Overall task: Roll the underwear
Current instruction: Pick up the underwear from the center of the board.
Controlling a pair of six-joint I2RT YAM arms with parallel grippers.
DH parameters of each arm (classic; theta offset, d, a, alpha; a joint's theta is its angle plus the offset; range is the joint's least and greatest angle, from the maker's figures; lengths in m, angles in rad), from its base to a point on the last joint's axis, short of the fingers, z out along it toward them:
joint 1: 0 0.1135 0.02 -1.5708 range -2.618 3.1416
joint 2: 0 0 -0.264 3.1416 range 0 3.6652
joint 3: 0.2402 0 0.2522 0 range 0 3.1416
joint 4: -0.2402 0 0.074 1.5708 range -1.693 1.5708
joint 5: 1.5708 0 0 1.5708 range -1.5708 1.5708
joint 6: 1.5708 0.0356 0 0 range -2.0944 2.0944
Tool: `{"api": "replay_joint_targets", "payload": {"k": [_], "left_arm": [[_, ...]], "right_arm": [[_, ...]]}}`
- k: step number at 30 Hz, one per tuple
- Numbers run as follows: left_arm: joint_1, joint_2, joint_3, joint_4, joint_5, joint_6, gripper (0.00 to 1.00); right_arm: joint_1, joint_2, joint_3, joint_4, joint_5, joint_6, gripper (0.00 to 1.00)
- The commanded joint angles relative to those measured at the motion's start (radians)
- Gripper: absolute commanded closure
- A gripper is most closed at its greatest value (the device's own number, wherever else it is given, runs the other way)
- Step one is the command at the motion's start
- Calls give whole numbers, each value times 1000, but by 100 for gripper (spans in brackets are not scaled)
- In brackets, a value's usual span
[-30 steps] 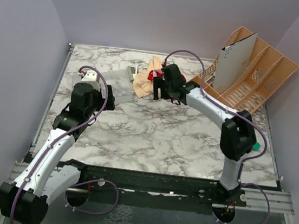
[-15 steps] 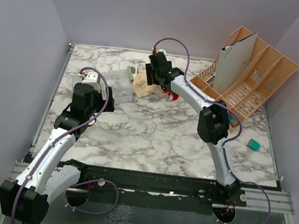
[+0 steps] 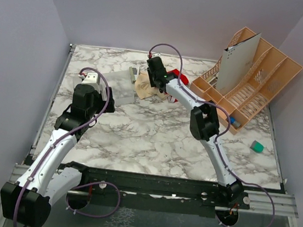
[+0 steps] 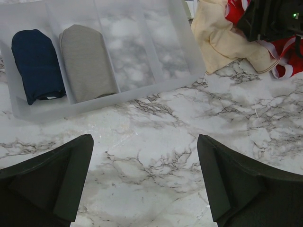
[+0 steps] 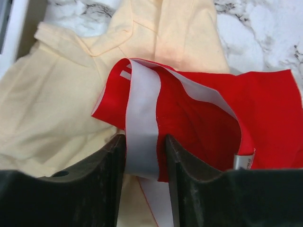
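Observation:
The red underwear (image 5: 203, 123) with a white-grey waistband lies partly on the peach-beige underwear (image 5: 61, 109). My right gripper (image 5: 144, 156) is closing on the red underwear's waistband, which still lies on the beige cloth. In the top view the right gripper (image 3: 156, 75) is at the far middle of the table, with red cloth (image 3: 174, 75) beside it and the beige underwear (image 3: 144, 85) below it. In the left wrist view the red underwear (image 4: 284, 52) and the beige underwear (image 4: 220, 38) are at the upper right. My left gripper (image 4: 144, 179) is open and empty above bare marble.
A clear divided tray (image 4: 156, 61) holds a rolled navy bundle (image 4: 35, 64) and a rolled grey bundle (image 4: 85, 61). A tilted wooden organiser (image 3: 255, 76) stands at the far right. A small teal object (image 3: 256, 146) lies at the right edge.
My right arm has swung left and farther back, coming down to the red underwear on the beige pile. The left arm has hardly moved.

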Motion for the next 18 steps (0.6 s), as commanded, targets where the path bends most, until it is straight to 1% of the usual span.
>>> {"api": "replay_joint_targets", "payload": {"k": [1, 3, 6, 10, 13, 16, 18], "left_arm": [[11, 7, 16, -10, 0, 5, 1], [14, 8, 16, -11, -1, 4, 1], [17, 9, 14, -11, -1, 3, 1], [20, 14, 14, -11, 7, 2, 1], [22, 16, 14, -11, 17, 2, 1], [24, 13, 14, -11, 35, 3, 1], [25, 5, 13, -4, 67, 7, 1]], "right_arm": [[-24, 39, 60, 52, 66, -37, 70], [-24, 22, 70, 62, 54, -62, 83], [-24, -49, 68, 77, 53, -98, 99], [-24, -186, 40, 103, 106, -169, 100], [-24, -322, 6, 95, 132, -220, 100], [-24, -473, -77, 64, 98, -212, 100], [-24, -596, -167, 64, 49, -185, 100]]}}
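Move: The red underwear lies bunched right beneath the right hand, its middle about 5 cm to the right, roughly level ahead and 2 cm below; its left-end white waistband is already between the fingers. The beige underwear spreads under and beside it, its middle some 3 cm left and 3 cm below. The clear tray is about 22 cm left and 3 cm back. From the left hand, the red underwear is some 25 cm ahead, 29 cm right and 16 cm below. The red underwear's white waistband is pinched at its left end as the right hand's half-open fingers shut on it, dipping a little over a centimetre as they close. The hand then carries it almost straight up, some 20 cm and gathering speed, drifting about 4 cm to the right, while the wrist tips the fingertips up some 15 degrees. ##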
